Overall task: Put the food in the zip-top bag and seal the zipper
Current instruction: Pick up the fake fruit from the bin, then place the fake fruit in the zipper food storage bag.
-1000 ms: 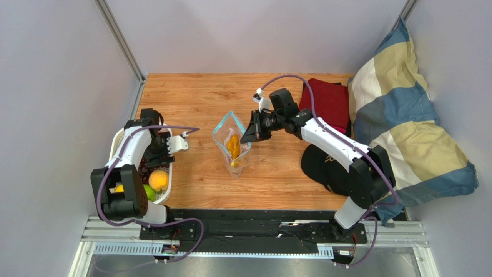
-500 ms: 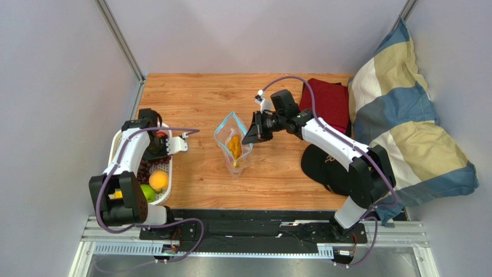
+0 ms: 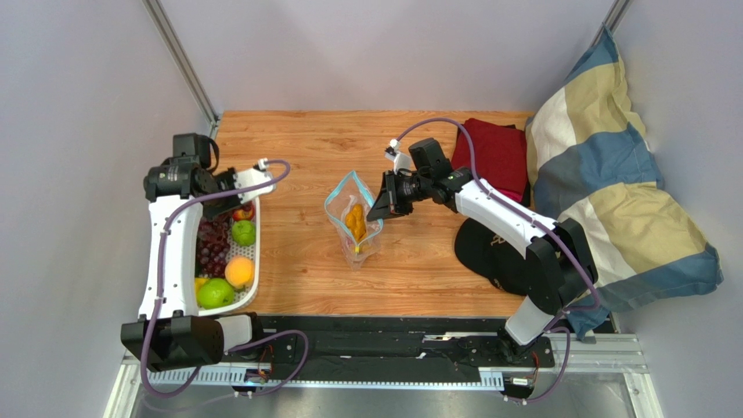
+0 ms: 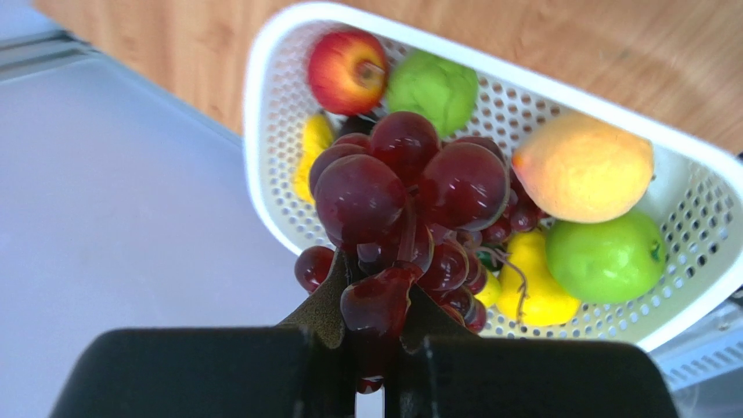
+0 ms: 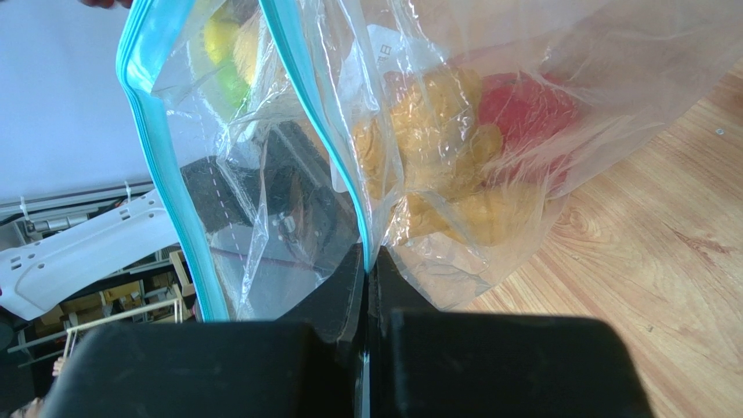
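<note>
My left gripper [image 4: 377, 287] [image 3: 225, 193] is shut on a low grape of the dark purple grapes [image 4: 384, 183], and the bunch hangs close to the lens above the white basket [image 4: 253, 131]. Below in the basket lie a red apple [image 4: 347, 71], green apples [image 4: 606, 257], an orange peach [image 4: 582, 165] and yellow pieces [image 4: 534, 287]. The zip-top bag [image 3: 353, 218] stands mid-table with its mouth open. My right gripper [image 5: 366, 261] [image 3: 381, 207] is shut on one lip of its blue zipper [image 5: 166, 174]. An orange lumpy cluster [image 5: 436, 157] and a red fruit [image 5: 523, 109] sit inside the bag.
The basket [image 3: 255, 283] lies at the table's left edge, against the left wall. A black cap [image 3: 488, 252], a dark red cloth [image 3: 497, 152] and a blue-and-cream pillow [image 3: 610, 192] fill the right side.
My left gripper has closed on the grapes down in the basket and risen with them, the arm swinging up and back. The right gripper has kept its hold on the bag.
</note>
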Motion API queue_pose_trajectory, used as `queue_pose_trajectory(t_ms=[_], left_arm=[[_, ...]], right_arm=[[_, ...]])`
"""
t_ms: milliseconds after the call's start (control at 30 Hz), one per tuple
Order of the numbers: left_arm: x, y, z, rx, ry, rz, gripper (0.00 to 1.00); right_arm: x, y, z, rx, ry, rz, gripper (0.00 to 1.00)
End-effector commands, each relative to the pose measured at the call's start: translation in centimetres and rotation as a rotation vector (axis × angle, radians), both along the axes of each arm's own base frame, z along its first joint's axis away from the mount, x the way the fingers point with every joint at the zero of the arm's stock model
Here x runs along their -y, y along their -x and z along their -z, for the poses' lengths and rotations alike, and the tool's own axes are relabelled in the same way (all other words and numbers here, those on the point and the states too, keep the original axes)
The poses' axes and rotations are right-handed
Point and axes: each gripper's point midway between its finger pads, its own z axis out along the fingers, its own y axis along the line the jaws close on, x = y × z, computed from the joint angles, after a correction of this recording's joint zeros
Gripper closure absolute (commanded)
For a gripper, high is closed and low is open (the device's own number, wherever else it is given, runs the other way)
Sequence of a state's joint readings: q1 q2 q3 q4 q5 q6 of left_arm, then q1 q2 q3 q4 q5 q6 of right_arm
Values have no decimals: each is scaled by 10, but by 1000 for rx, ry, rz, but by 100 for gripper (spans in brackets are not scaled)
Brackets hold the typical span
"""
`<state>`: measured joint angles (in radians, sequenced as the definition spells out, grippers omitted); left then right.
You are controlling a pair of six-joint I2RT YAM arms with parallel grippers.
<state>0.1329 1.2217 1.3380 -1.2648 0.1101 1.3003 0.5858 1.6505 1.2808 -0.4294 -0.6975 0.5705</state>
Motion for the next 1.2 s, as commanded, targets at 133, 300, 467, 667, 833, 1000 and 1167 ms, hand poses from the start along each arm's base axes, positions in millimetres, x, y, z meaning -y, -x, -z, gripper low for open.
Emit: queue_pose_trajectory(t_ms=[133,300,467,667,833,1000,1167], left_arm=[[98,-7,-119,210,500,35,100],[174,-1,-179,284,792,108,100],[244,8,-204,243,1017,209,100],[296,-4,-186,109,1128,165,100],[329,-3,-135,-18,1095,117,100],[324,-4,-87,-58,1019,22,100],[307,1,-50,-113,898,-63,93]], right_arm=[[-2,-3,-13,39,-34,-6,100],[-6,-6,-15,35,-48,-2,100],[-7,-8,-23,44,-60,2,100],[-7,-5,-35,57,-80,2,100],[-7,-6,-39,57,-88,7,100],[-7,-7,-46,56,-101,9,100],[-4,-5,-45,43,-104,10,100]])
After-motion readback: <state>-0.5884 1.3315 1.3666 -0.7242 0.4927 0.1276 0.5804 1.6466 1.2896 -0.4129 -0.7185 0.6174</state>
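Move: Some 33 cm to the left hand's right, about 1 cm ahead and 4 cm lower, is the open mouth of the zip-top bag for the grapes it already holds; a yellow fruit in the bag lies 34 cm right, 3 cm back and 14 cm below. Under the left hand in the bin, a green ball lies 3 cm ahead and 4 cm right, a peach 7 cm back and 3 cm right, both about 17 cm down. From the right hand, the mouth's middle is 5 cm left and 2 cm ahead, level. Carrying the grapes up out of the bin, the left hand arcs about 32 cm to the right, climbing some 17 cm on the way, then comes down about 13 cm to the bag's mouth. Its wrist swings roughly 50 degrees so the fingers slant down to the right, staying shut on the stem. The right hand stays put, still pinching the bag's rim. ##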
